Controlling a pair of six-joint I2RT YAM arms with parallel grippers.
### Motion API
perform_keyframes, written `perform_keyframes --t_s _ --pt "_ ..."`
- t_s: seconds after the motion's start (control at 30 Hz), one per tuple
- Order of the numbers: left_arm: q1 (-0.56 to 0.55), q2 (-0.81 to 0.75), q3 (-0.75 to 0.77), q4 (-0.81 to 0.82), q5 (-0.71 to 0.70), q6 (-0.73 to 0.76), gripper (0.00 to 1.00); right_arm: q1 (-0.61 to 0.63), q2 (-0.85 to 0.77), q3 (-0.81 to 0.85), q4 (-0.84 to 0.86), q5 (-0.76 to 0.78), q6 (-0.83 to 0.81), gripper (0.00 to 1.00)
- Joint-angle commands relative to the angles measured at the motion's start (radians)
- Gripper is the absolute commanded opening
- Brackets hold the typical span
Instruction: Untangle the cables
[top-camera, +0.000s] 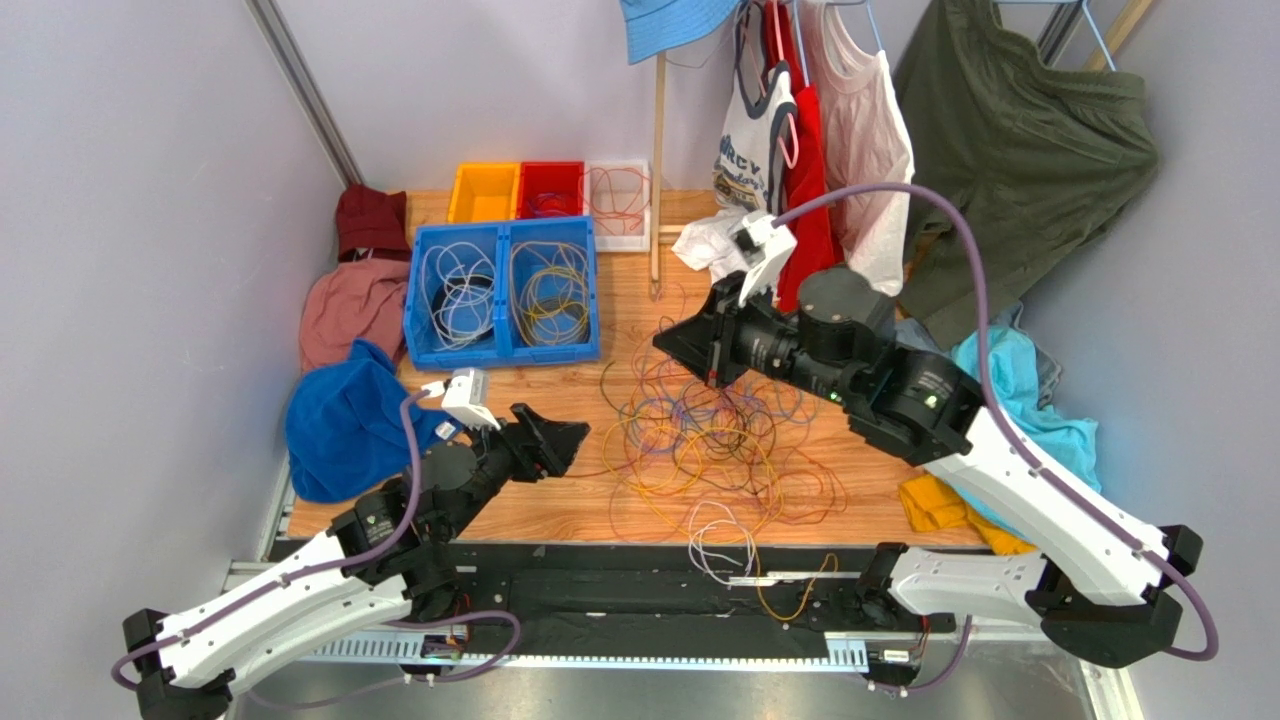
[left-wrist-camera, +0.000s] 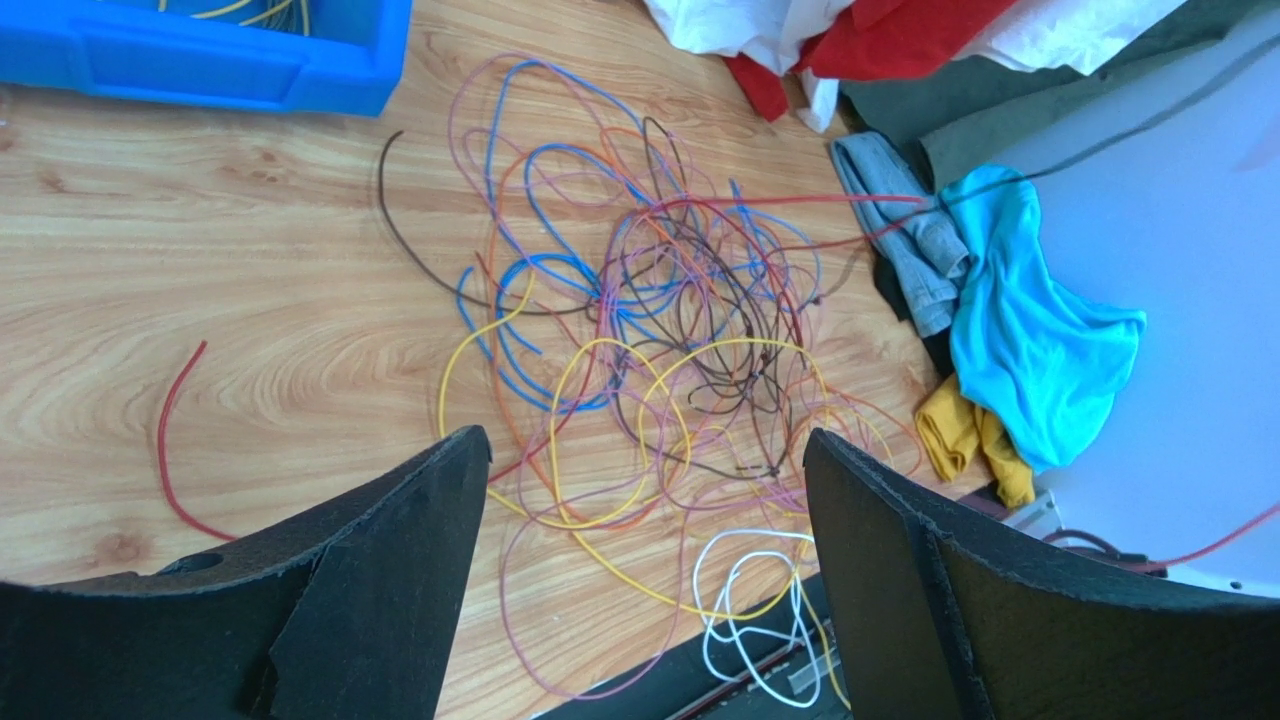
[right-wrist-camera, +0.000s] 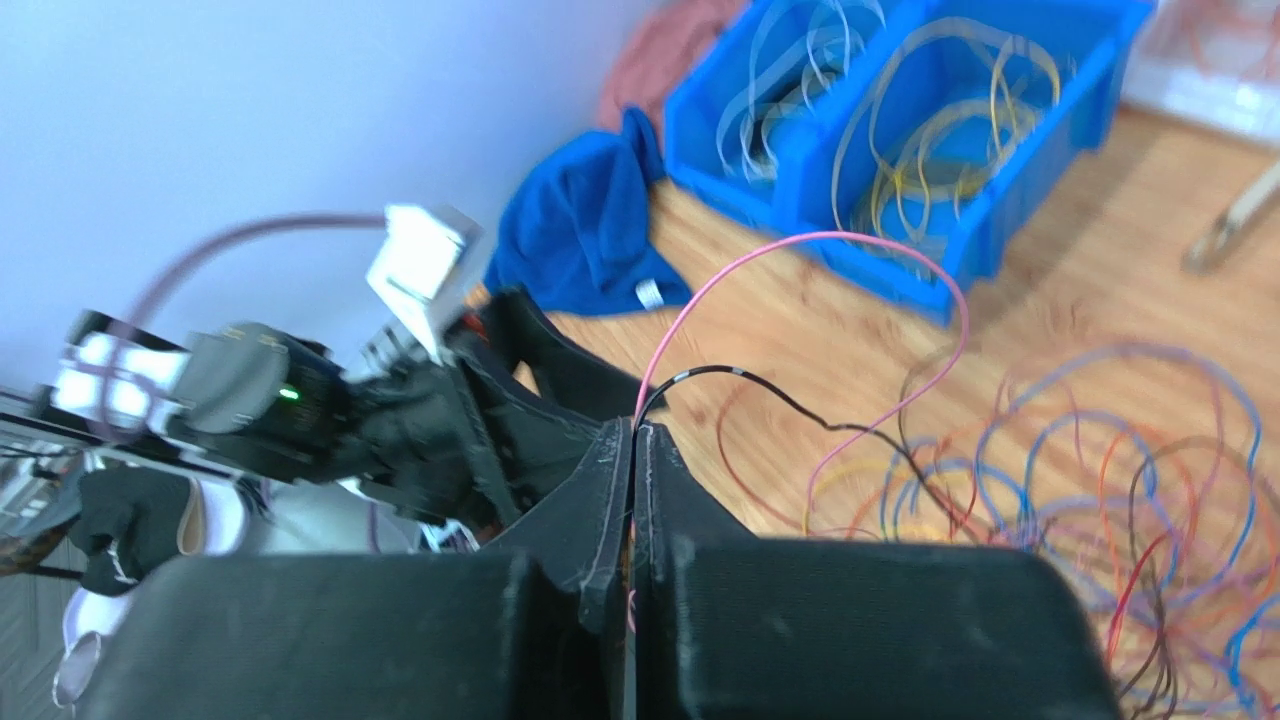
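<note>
The cables (top-camera: 714, 443) lie in a loose tangle of blue, yellow, purple, red and brown strands on the wooden table; in the left wrist view the same cables (left-wrist-camera: 676, 315) spread ahead of the fingers. A white cable (left-wrist-camera: 751, 600) hangs over the table's near edge. My left gripper (top-camera: 564, 443) hovers open just left of the tangle, and nothing sits between the jaws of this left gripper (left-wrist-camera: 643, 465). My right gripper (top-camera: 669, 342) is over the tangle's far-left side. In its wrist view the right gripper (right-wrist-camera: 636, 432) is shut on a pink cable (right-wrist-camera: 819, 240), and a black strand (right-wrist-camera: 751, 386) also leaves its tips.
A blue bin (top-camera: 504, 357) with coiled cables stands at the back left; orange (top-camera: 484, 192), red (top-camera: 552, 188) and white (top-camera: 618, 195) trays are behind it. A blue cloth (top-camera: 346, 428) lies left, a teal cloth (top-camera: 1037, 405) right. Clothes hang at the back right. A red wire's end reaches out left from the tangle.
</note>
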Motion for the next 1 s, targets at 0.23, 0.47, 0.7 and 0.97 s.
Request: perform_keyframes --t_s 0.23,0.47,0.7,0.97 --pt "-0.006 0.012 0.022 0.018 -0.033 0.036 0.86 0.003 -0.166 -0.243 0.046 0.134 -0.003 0.00" --pt "-0.006 0.028 -0.070 0.476 0.290 0.273 0.88 0.003 -0.176 -0.312 0.091 0.122 0.028 0.00" --pt "-0.006 0.240 -0.082 0.784 0.591 0.369 0.88 0.003 -0.157 -0.253 0.077 0.103 0.022 0.00" --pt "-0.014 0.370 -0.108 0.943 0.659 0.347 0.88 0.004 -0.144 -0.207 0.069 0.082 0.019 0.00"
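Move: The black and pink cables pinched in the right fingers hang some 17 cm to the right of the open left hand and about level with it in reach. From the left hand, the cable tangle's middle is roughly 22 cm to the right, 2 cm ahead and 19 cm down. From the right hand, the tangle is about 2 cm ahead, 5 cm to the right and 36 cm below; the white coil lies some 13 cm back and 5 cm to its right on the table. Keeping its grip on the black and pink cables high over the tangle, the right hand bobs up about 3 cm, drops some 13 cm while drifting 4 cm to the right, then eases back up about 4 cm. The left hand first waits, then sweeps about 11 cm right towards those hanging cables, drawing back some 4 cm and rising about as much, its wide-open fingers swinging clockwise some 35 degrees and tipping up about 20, without closing on anything. ##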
